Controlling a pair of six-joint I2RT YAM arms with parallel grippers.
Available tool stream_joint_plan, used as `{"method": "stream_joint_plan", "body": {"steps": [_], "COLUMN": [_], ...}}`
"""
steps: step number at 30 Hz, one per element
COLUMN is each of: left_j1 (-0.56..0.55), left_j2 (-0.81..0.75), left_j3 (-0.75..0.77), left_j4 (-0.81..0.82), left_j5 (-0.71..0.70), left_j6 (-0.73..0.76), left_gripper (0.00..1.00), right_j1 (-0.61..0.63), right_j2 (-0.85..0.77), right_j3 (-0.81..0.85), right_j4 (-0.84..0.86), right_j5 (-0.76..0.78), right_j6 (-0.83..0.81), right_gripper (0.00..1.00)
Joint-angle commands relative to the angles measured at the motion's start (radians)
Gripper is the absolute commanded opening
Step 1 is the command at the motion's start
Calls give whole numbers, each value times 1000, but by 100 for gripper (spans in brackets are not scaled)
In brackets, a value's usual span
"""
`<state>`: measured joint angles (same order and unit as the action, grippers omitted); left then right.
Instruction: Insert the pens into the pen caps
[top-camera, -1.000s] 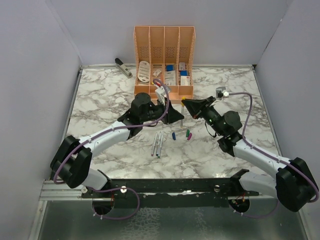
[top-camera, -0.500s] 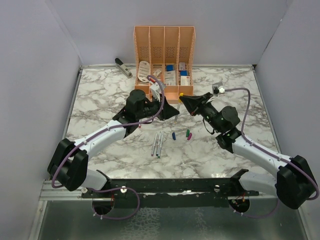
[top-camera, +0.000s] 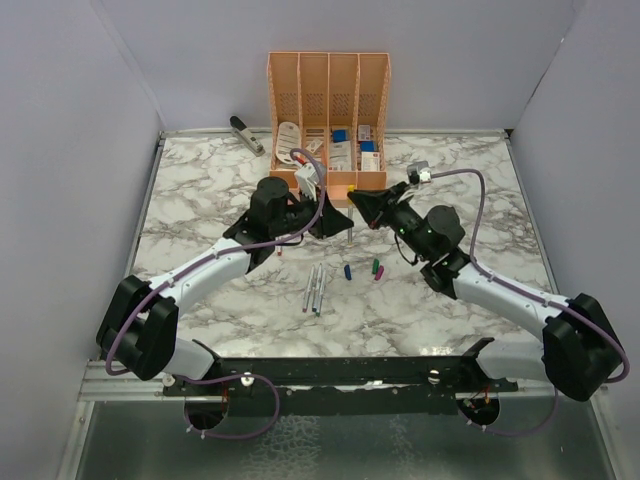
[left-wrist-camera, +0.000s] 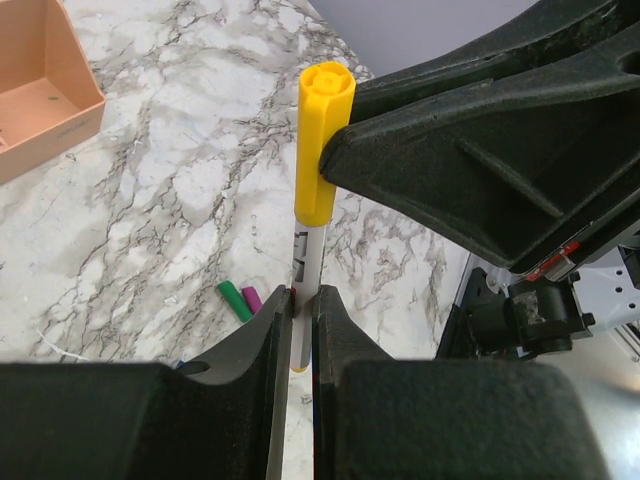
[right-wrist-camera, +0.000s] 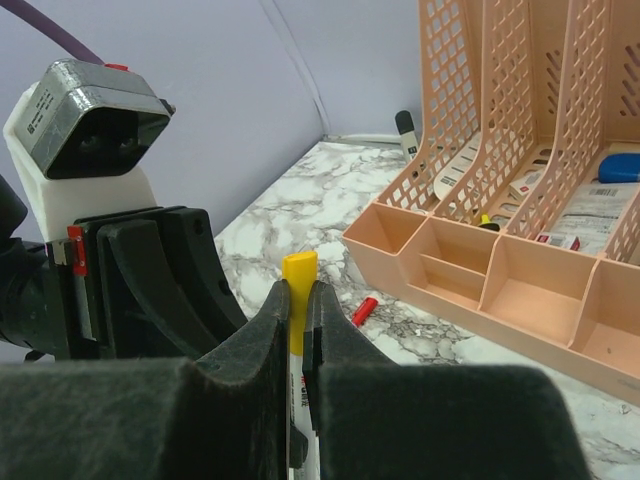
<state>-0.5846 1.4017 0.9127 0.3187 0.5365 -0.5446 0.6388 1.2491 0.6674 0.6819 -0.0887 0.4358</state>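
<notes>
My left gripper (left-wrist-camera: 303, 300) is shut on an upright white pen (left-wrist-camera: 308, 255), held above the table. The yellow pen cap (left-wrist-camera: 325, 140) sits over the pen's upper end, and my right gripper (right-wrist-camera: 299, 295) is shut on that cap (right-wrist-camera: 298, 275). From above, the two grippers (top-camera: 335, 222) (top-camera: 362, 205) meet tip to tip in front of the organizer, with the yellow cap (top-camera: 351, 189) between them. Loose pens (top-camera: 316, 288) lie on the marble, with blue (top-camera: 347, 271), green (top-camera: 374, 266) and magenta (top-camera: 379, 273) caps nearby. A red cap (right-wrist-camera: 364, 311) lies near the organizer.
A peach desk organizer (top-camera: 328, 110) with several compartments stands at the back, close behind the grippers. A grey stapler (top-camera: 246, 134) lies at the back left. White walls enclose the marble table (top-camera: 470, 190) on three sides.
Both grippers have drifted together to the left and back toward the organizer, carrying the pen and the yellow cap. The things lying on the table have not moved.
</notes>
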Motion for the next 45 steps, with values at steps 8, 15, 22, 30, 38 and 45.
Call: {"method": "stream_joint_plan", "body": {"steps": [8, 15, 22, 30, 38, 45], "left_j1": [78, 80, 80, 86, 88, 113], "left_j2": [-63, -47, -30, 42, 172, 285], "left_j3": [85, 45, -2, 5, 138, 195], "left_j4": [280, 186, -96, -404, -646, -706], "left_j5": [-132, -78, -117, -310, -521, -580], "left_j6": [-19, -24, 52, 93, 129, 122], "left_gripper": [0, 0, 0, 0, 0, 0], "right_j1": [65, 65, 65, 65, 65, 65], "right_j2": [67, 59, 35, -62, -88, -105], "right_j3": [-40, 23, 151, 204, 192, 155], "right_j4": [-276, -270, -262, -273, -403, -450], "right_j5": [-74, -21, 72, 194, 301, 293], "right_j6": [-23, -13, -45, -131, -88, -38], "right_gripper": [1, 1, 29, 43, 43, 43]}}
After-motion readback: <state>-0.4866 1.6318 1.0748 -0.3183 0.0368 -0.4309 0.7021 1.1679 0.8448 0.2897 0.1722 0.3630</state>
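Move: The left fingers hold the pen low on its barrel, with the yellow cap some 6 cm above them and already on, still gripped by the right fingers. From the left hand, the bare spot for this pen is about 12 cm ahead, 13 cm left and 23 cm below, and the red-capped pen beside it is 16 cm ahead and 17 cm left. The uncapped pens are level ahead, 8 cm left; the blue cap is 5 cm ahead, straight on. Both hands first ease about 1 cm forward and left together with the cap and pen still gripped; then the right fingers open and let go of the yellow cap, that hand dipping, rising some 5 cm away rightward and sinking part-way back. Keeping its grip, the left hand carries the capped pen down about 16 cm, 11 cm left and 5 cm forward towards the bare spot by the red-capped pen, rolling roughly 50 degrees so its fingers turn mostly downward and the cap end tips forward. ##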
